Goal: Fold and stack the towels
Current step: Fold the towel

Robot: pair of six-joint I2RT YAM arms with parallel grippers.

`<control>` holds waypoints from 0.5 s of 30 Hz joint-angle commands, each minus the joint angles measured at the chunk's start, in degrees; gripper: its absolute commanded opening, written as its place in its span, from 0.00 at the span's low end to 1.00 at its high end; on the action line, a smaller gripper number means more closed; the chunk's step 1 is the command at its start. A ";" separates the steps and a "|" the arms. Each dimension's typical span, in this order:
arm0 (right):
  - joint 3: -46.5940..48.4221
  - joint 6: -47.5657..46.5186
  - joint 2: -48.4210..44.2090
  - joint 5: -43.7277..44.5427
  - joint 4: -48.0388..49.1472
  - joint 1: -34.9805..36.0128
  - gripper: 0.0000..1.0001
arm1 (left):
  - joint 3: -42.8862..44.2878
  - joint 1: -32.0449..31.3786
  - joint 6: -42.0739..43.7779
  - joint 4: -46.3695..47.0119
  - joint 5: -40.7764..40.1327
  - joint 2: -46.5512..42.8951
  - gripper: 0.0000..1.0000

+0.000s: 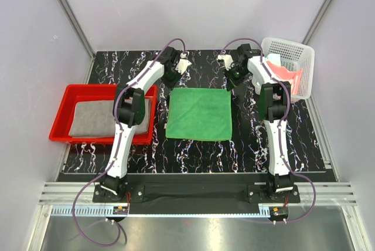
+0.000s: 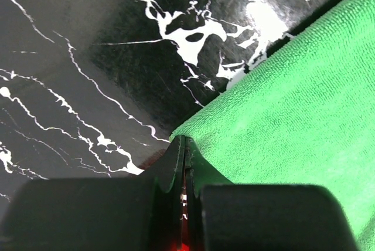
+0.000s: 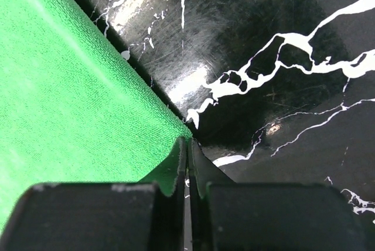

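A bright green towel lies flat in the middle of the black marbled table. My left gripper is down at its far left corner, and in the left wrist view the jaws are shut, pinching the tip of that corner of the towel. At the far right corner my right gripper is likewise shut on the corner of the towel. A grey towel lies folded in the red tray. A salmon-pink towel sits in the white basket.
The red tray stands at the left of the table, close to the left arm. The white perforated basket is at the far right corner, beside the right arm. Grey walls close in the sides and back.
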 commanded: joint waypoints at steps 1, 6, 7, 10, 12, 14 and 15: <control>0.57 -0.85 -1.70 -1.86 0.16 -0.19 0.02 | 1.01 0.17 -1.60 2.46 -2.98 -2.49 0.00; 0.04 -0.23 -1.53 -3.18 0.16 -0.10 0.01 | 1.27 0.34 -2.91 2.29 -2.63 -4.42 0.20; -0.31 -0.23 -1.44 -3.27 0.16 -0.10 0.01 | 1.19 0.26 -3.01 2.37 -2.19 -4.60 0.28; -1.01 -0.05 -1.35 -3.27 0.60 -0.10 0.01 | 1.27 0.26 -3.36 2.46 -1.48 -4.60 0.42; -1.19 -0.05 -1.44 -3.53 0.78 -0.10 0.01 | 1.36 0.26 -3.71 2.37 -1.40 -4.42 0.45; -1.45 -0.14 -1.70 -3.53 1.13 -0.10 0.00 | 1.71 0.43 -4.06 2.11 -0.52 -4.16 0.45; -1.45 -0.06 -1.70 -3.53 1.22 -0.18 0.00 | 1.80 0.52 -4.58 2.11 -0.52 -4.16 0.45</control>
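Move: The green towel's far left corner is at the left fingertips, its middle about 11 cm right and 12 cm back; the red bin's middle lies some 23 cm left and 12 cm back. For the right hand, shut at the far right corner, the towel's middle is about 11 cm left and 12 cm back, and the white basket roughly 22 cm right and 10 cm farther out. Nearly in place, the left fingers open about halfway, letting go of the towel corner; the right keeps its pinch. ##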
